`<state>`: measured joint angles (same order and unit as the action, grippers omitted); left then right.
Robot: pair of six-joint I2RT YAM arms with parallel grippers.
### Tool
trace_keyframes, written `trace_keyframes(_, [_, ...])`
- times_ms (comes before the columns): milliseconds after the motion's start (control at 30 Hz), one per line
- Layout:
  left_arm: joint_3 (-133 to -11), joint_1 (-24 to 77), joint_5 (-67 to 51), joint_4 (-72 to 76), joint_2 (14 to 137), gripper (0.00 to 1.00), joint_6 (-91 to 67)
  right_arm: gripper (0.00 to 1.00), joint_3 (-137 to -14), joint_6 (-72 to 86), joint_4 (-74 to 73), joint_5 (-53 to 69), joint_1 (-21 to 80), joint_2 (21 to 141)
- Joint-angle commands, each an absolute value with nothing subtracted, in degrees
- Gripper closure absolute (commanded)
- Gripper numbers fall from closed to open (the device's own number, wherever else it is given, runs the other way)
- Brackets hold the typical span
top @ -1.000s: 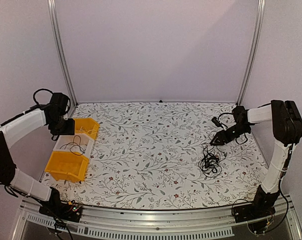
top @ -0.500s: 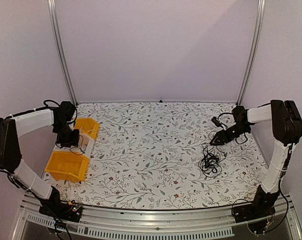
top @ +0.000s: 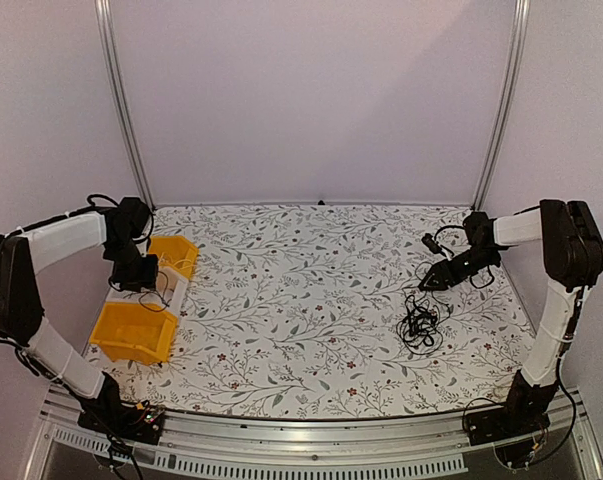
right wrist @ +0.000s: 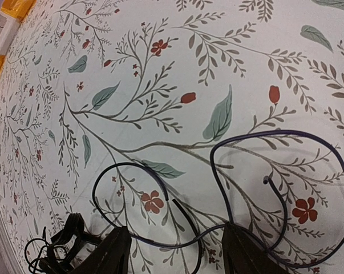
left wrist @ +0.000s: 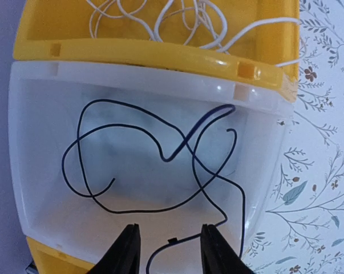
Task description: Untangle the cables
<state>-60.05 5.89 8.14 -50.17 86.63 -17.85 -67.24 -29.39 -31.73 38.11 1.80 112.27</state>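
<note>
The cables point(top: 419, 325) lie as a tangled black bundle on the floral table, right of centre. My right gripper point(top: 428, 283) hovers just behind the bundle, open. In the right wrist view thin black cable loops point(right wrist: 274, 133) run across the cloth under and between its fingers point(right wrist: 174, 237), touching neither; the bundle point(right wrist: 57, 251) shows at the lower left. My left gripper point(top: 141, 280) hangs over the white bin point(top: 169, 292), open. One loose black cable point(left wrist: 126, 212) lies in that bin and passes between the spread fingertips point(left wrist: 169, 234).
Two yellow bins point(top: 176, 255) point(top: 131, 335) flank the white bin point(left wrist: 23, 142) at the table's left edge. The far yellow bin point(left wrist: 160, 51) holds thin white cables point(left wrist: 183, 23). Frame posts stand at the back corners.
My left arm shifted a little and came lower over the white bin, and its jaws narrowed. The right arm and the cable bundle have not moved.
</note>
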Motion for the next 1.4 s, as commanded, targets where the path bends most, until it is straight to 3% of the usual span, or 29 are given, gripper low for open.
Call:
trace_keyframes(0, [-62.1, 6.2, 10.1, -54.2, 86.5, 0.61, -18.2, 0.41, -67.3, -29.4, -34.5, 36.5, 1.8, 115.1])
trace_keyframes(167, [-60.9, 6.2, 7.9, -54.2, 87.5, 0.68, -17.8, 0.41, -67.3, -29.3, -34.5, 36.7, 1.7, 115.3])
trace_keyframes(500, [-61.1, 6.2, 5.7, -53.0, 89.0, 1.00, -16.7, 0.40, -67.3, -29.5, -34.7, 36.7, 1.8, 115.2])
trace_keyframes(633, [-62.7, 6.2, 8.8, -53.6, 88.4, 1.00, -16.2, 0.40, -67.4, -29.5, -34.8, 36.7, 1.7, 115.2])
trace_keyframes(1033, [-61.3, 6.2, 33.3, -45.8, 92.2, 1.00, -15.0, 0.39, -67.3, -29.5, -34.9, 36.8, 1.8, 115.1])
trace_keyframes(1367, [-60.0, 6.7, 34.0, -45.3, 93.1, 1.00, -16.5, 0.39, -67.3, -29.2, -34.5, 38.8, 1.8, 111.5])
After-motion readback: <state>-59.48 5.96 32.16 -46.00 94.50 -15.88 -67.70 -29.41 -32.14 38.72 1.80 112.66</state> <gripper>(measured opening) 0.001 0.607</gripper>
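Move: The left loop of the black cable lies in the white bin some 8 cm to the left of the left gripper, about 3 cm ahead and 5 cm below. The white cables in the far yellow bin are roughly 14 cm ahead and 3 cm to the right; the empty near yellow bin is centred about 12 cm back and 1 cm left, both some 5 cm lower. From the right gripper, that black loop is roughly 88 cm left, 4 cm nearer the base, about level. Shut the open left gripper fully while easing it about 1 cm back and down over the black cable, then carry it shut some 7 cm left towards the left loop, in a low arc that rises about 2 cm and dips again by nearly 3 cm. On the way tilt the hand about 25 degrees so the fingertips swing left, ending down among the strands near the bin's left wall. ##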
